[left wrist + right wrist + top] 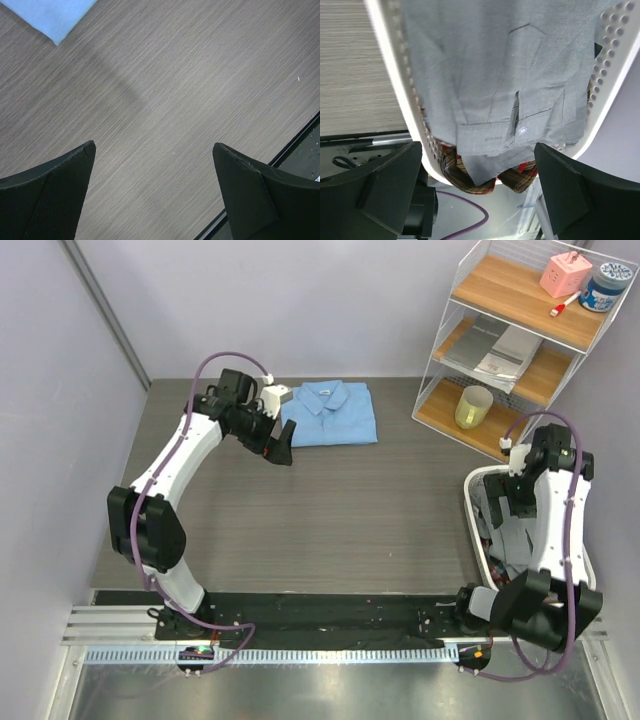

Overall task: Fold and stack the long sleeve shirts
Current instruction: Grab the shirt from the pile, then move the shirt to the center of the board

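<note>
A light blue long sleeve shirt (pixel 330 412) lies folded on the table at the back, collar away from me; its corner (pixel 50 15) shows in the left wrist view. My left gripper (pixel 279 452) (pixel 155 150) hovers just left of and in front of that shirt, open over bare tabletop. A grey long sleeve shirt (pixel 485 75) (pixel 512 540) lies crumpled in the white basket (pixel 395 85) at the right, one cuff and button showing. My right gripper (pixel 503 508) (pixel 476 150) hangs above the basket, open, with nothing between its fingers.
Red-brown plaid cloth (pixel 455 175) lies under the grey shirt and hangs over the basket's rim. At the back right is a wire shelf (pixel 520 330) with a yellow cup (pixel 473 407), papers, a pink box and a jar. A black strip (pixel 330 615) runs along the table's near edge.
</note>
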### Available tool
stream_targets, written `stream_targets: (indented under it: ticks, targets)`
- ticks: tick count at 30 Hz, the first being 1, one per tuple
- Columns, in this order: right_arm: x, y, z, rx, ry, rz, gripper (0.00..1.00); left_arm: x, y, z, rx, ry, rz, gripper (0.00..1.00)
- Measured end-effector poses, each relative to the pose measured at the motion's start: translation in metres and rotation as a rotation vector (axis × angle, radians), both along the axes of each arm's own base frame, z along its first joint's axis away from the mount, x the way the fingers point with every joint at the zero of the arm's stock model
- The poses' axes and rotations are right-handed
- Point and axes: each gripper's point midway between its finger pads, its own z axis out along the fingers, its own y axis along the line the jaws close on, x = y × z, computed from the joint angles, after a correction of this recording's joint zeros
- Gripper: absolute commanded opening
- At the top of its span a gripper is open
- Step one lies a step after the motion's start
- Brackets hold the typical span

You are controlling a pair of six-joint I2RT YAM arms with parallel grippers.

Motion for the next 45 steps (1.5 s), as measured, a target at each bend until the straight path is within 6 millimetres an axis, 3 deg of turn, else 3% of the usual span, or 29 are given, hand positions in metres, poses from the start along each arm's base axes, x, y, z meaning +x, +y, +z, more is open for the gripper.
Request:
stream_targets:
  ticks: [6,12,17,19,22,23,24,25,27,28,32,34,37,38,40,45]
  targets:
    - [0.017,-0.025,-0.031,0.076,0.134,-0.088,1.0,0.0,0.001,-0.003,0.011,0.0,-0.017,1.0]
    - [0.049,-0.035,-0.049,0.116,0.136,-0.107,1.0,-0.004,0.003,-0.006,0.026,0.003,-0.039,1.0]
    - [0.062,-0.042,-0.068,0.112,0.135,-0.117,1.0,-0.007,0.004,-0.009,0.035,0.021,-0.044,1.0]
    - [0.062,-0.043,-0.076,0.11,0.139,-0.118,0.95,-0.006,0.004,-0.013,0.039,0.034,-0.044,1.0]
    - [0.057,-0.04,-0.091,0.116,0.156,-0.111,0.67,-0.004,0.003,-0.02,0.044,0.055,-0.044,1.0]
    - [0.054,-0.039,-0.095,0.119,0.162,-0.106,0.52,-0.003,0.003,-0.021,0.045,0.06,-0.044,1.0]
    - [0.052,-0.037,-0.099,0.123,0.162,-0.106,0.43,-0.001,0.003,-0.023,0.046,0.062,-0.044,1.0]
    - [0.049,-0.036,-0.101,0.121,0.16,-0.098,0.23,-0.001,0.002,-0.024,0.046,0.065,-0.044,1.0]
    - [0.045,-0.033,-0.1,0.123,0.148,-0.088,0.05,-0.001,0.002,-0.024,0.045,0.068,-0.042,1.0]
    - [0.043,-0.031,-0.095,0.125,0.132,-0.091,0.01,0.0,0.001,-0.023,0.042,0.067,-0.042,1.0]
    - [0.044,-0.031,-0.055,0.116,0.01,-0.101,0.01,0.002,-0.002,-0.016,0.021,0.055,-0.044,1.0]
    - [0.047,-0.031,-0.017,0.107,-0.083,-0.1,0.01,0.003,-0.004,-0.013,0.009,0.05,-0.047,1.0]
    - [0.065,-0.03,0.052,0.073,-0.291,-0.078,0.01,0.003,-0.006,-0.012,0.002,0.051,-0.048,1.0]
    - [0.071,-0.028,0.084,0.059,-0.388,-0.061,0.01,0.003,-0.006,-0.012,0.0,0.049,-0.047,1.0]
    - [0.077,-0.019,0.126,0.052,-0.517,-0.03,0.01,0.004,-0.006,-0.01,-0.004,0.047,-0.042,1.0]
    - [0.084,0.018,0.196,0.16,-0.737,0.063,0.01,0.007,-0.005,-0.001,-0.028,0.033,-0.011,1.0]
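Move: The grey shirt lies in the white basket under my open right hand, its middle about 6 cm ahead, 3 cm to the right and 11 cm below. The plaid cloth peeping out at the basket's near end is almost straight beneath me, some 14 cm down; the mug stands on the shelf roughly 20 cm ahead, 8 cm to my left and 12 cm lower. From my left hand the grey shirt is about 52 cm right, 13 cm back and 12 cm below. With fingers open, I bring my right hand down about 10 cm into the basket, easing forward and right and then slightly back, and pinch the grey shirt between both pads. Keeping that grip, I pull up fast by nearly 30 cm, drifting forward and then left, while the wrist swings my fingers from pointing down to well forward, some 50 degrees. ##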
